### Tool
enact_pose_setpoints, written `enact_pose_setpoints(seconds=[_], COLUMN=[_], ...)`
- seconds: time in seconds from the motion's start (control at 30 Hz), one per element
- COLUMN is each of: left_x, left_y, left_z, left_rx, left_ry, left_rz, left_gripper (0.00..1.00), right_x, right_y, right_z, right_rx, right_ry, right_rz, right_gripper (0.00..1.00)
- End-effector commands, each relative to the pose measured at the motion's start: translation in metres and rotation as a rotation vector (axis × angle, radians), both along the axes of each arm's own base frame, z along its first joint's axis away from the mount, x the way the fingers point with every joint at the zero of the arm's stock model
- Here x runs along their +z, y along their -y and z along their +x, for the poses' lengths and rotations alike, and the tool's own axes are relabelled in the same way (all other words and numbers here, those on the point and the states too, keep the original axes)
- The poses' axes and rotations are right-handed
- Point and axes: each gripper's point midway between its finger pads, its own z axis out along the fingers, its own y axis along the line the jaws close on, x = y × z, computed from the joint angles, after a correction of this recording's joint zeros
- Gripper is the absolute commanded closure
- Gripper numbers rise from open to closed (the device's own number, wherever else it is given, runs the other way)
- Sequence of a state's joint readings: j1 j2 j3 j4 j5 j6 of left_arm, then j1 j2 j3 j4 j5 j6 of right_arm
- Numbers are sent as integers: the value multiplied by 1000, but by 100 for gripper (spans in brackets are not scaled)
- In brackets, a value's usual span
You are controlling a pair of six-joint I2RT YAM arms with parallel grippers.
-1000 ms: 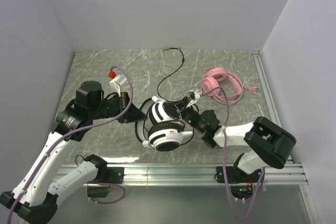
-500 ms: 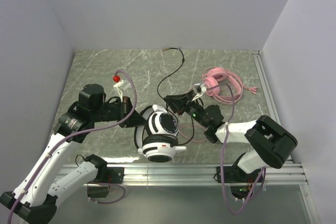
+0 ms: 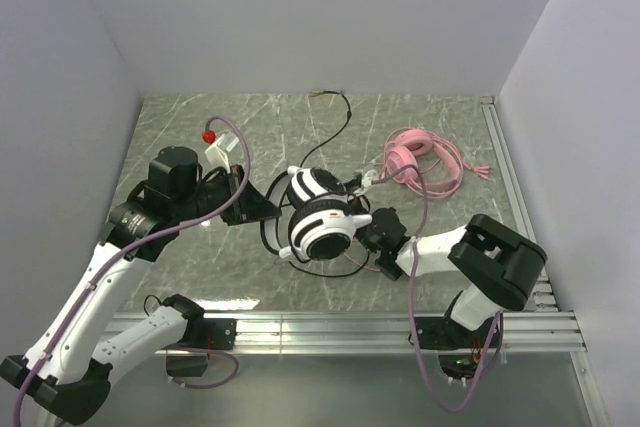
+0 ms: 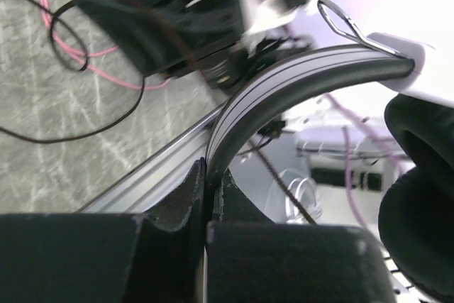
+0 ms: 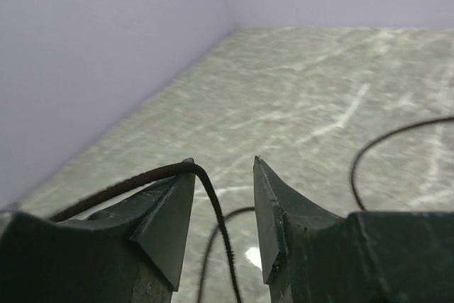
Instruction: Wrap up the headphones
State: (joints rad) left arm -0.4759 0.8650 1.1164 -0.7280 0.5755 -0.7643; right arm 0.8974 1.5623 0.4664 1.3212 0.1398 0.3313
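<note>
The black and white headphones [image 3: 320, 217] hang above the table's middle, held by their headband [image 4: 298, 83]. My left gripper [image 3: 272, 212] is shut on that band [image 4: 209, 182]; a black ear cushion [image 4: 418, 196] shows at the right. The black cable [image 3: 330, 132] trails to the back and loops under the headset. My right gripper [image 3: 366, 231] sits just right of the ear cups, partly hidden by them. It is open [image 5: 223, 161], with the black cable [image 5: 213, 204] draped over its left fingertip, not pinched. The pink headphones [image 3: 415, 152] lie at the back right with their cable coiled.
A metal rail [image 3: 350, 325] runs along the near edge and another [image 3: 505, 177] along the right side. Pale walls close in the left, back and right. A loose pink cable [image 4: 64, 40] lies on the marble-patterned table [image 3: 200, 127].
The right gripper has opened and let go of the black cable. The black and white headphones have swung up and back toward the middle, with the left gripper still clamped on the headband.
</note>
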Motion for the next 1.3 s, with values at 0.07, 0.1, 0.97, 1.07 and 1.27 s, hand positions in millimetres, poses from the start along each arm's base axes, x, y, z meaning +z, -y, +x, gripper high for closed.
enact_pose_setpoints(seconds=[0.07, 0.1, 0.97, 1.07, 1.27], left_x=[49, 50, 84, 98, 109], left_y=[5, 6, -1, -6, -11], left_z=[5, 6, 38, 40, 44], left_rx=[58, 64, 300, 334, 375], left_ry=[33, 24, 16, 41, 46], left_rz=[-132, -138, -267, -264, -282], left_gripper=[100, 100, 100, 100, 100], right_x=[45, 38, 33, 32, 43], right_y=[6, 3, -3, 2, 2], right_z=[7, 5, -25, -23, -29], right_rx=[-164, -160, -250, -271, -254], right_ry=[152, 144, 56, 40, 49], right_rz=[141, 139, 258, 272, 298], right_gripper=[52, 51, 21, 16, 0])
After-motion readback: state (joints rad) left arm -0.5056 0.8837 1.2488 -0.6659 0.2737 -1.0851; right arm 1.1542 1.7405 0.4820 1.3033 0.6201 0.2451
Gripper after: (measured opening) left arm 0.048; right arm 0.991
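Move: The right hand is half open with the black cable's hanging strand right at its fingertips, about 2 cm ahead, 2 cm left and 3 cm lower. From that hand the white headphones' earcups hang roughly 8 cm back, neither left nor right, and 10 cm above; the pink cable lies level with it, some 14 cm to the right and 20 cm down. The left hand already grips the headband, the earcups level with it and about 9 cm to its right, 2 cm higher. From it the black strand is roughly 10 cm ahead, 8 cm right and 13 cm below. The right hand drops quickly by about 7.5 cm, down from beneath the held headphones along the hanging black cable, tilting its left side down and turning slightly clockwise, then eases a little back while its half-open fingers spread fully, the strand between them but not pinched. The left hand keeps its shut grip on the headband, carries the headphones slowly forward some 4 cm while turning them about 20 degrees counter-clockwise, and towards the end lifts them about 6 cm, away from the right hand. ##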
